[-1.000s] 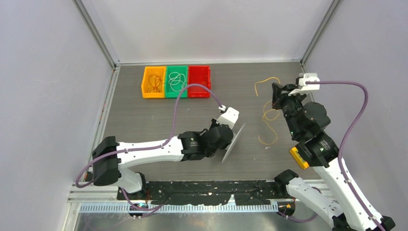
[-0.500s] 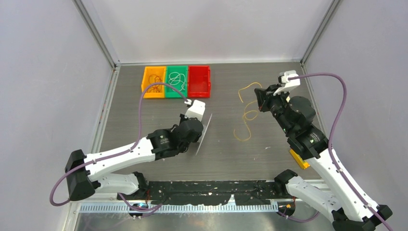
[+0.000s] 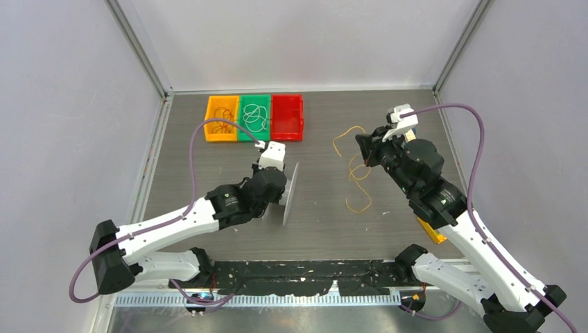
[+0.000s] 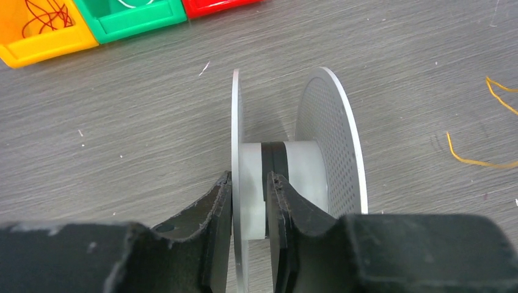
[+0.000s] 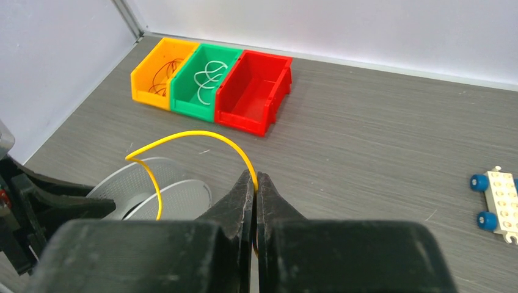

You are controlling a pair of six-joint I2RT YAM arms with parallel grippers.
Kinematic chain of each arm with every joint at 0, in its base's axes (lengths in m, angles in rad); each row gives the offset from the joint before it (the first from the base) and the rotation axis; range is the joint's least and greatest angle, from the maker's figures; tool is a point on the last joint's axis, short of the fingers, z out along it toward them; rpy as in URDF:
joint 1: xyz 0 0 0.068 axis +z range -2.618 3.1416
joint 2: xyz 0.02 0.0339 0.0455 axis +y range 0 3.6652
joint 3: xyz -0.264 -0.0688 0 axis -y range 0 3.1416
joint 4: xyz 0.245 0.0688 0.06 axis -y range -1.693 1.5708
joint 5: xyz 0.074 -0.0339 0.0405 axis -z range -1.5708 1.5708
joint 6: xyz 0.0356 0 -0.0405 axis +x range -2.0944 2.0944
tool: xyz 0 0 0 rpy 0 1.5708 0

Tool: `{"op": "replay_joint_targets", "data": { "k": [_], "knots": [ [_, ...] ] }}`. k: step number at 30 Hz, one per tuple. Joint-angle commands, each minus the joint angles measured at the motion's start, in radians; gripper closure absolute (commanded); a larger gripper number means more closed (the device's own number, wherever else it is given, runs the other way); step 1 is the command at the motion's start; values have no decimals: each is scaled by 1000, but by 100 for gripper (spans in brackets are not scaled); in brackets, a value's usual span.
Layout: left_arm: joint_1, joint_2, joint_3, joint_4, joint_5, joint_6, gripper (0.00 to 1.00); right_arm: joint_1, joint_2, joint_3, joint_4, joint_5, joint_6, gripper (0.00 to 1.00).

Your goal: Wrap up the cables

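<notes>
A thin yellow cable [image 3: 357, 173] curls in loose loops on the table right of centre. My right gripper [image 3: 362, 147] is shut on it; in the right wrist view the cable [image 5: 183, 135] arches out of the pinched fingertips of the right gripper [image 5: 256, 174] toward the spool [image 5: 177, 195]. The white two-flange spool [image 3: 288, 194] stands on edge at mid-table. In the left wrist view my left gripper [image 4: 249, 177] straddles the spool's [image 4: 333, 140] near flange. One finger lies against the flange and the other stands off it, so the jaws are slightly open. A cable end [image 4: 473, 162] lies at the right.
Orange [image 3: 222, 119], green [image 3: 255, 118] and red [image 3: 287, 116] bins line the back left; the orange one holds dark-red wire, the green one white wire. A yellow block [image 3: 430, 229] lies by the right arm. A white toy with blue wheels [image 5: 501, 198] sits at the right.
My left arm carried the spool left and back, and its jaws have loosened on the flange. My right arm swung left with the cable, dragging the loops toward the centre.
</notes>
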State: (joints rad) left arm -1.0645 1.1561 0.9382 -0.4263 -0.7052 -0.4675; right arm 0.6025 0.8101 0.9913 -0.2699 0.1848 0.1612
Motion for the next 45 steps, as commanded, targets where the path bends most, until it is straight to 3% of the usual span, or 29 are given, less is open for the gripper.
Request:
{"op": "replay_joint_targets", "data": {
  "k": [1,7,20,29,36,45],
  "knots": [
    [20,-49,-19,20,33,-31,72,37,14,41,16,-16,-7,95],
    [24,-73,-32,16,58,-39,67,88,33,61,11,-11,-16,95],
    [84,-170,-6,-2,250,22,44,216,95,80,51,-23,-47,95],
    [115,-200,29,-69,306,41,43,259,132,67,130,-181,-91,95],
    [143,-314,116,-179,290,97,42,289,181,-1,304,-340,-124,95],
    [153,-472,161,-248,530,195,41,386,322,-1,383,-334,-146,95]
  ]
}}
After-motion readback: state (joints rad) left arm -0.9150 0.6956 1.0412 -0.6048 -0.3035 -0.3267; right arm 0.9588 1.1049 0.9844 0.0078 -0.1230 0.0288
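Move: Some 3 cm ahead of the left hand, 4 cm to its right and 7 cm below is the middle of the spool, with the left flange between that hand's fingers; the red bin lies about 25 cm ahead and 2 cm right, the green bin as far ahead, 8 cm left. For the right hand, the spool is roughly 21 cm left, 5 cm back and 22 cm below, and the red bin 20 cm left and 22 cm ahead. Sweeping left about 18 cm, with some 6 cm back and a late dip, the right hand carries the still-pinched yellow cable to the spool, turning some 40 degrees counter-clockwise. The left fingers, already parting, open well clear of the left flange; that hand nearly waits, then climbs about 12 cm, drawing back and left, its left side rolling down. ##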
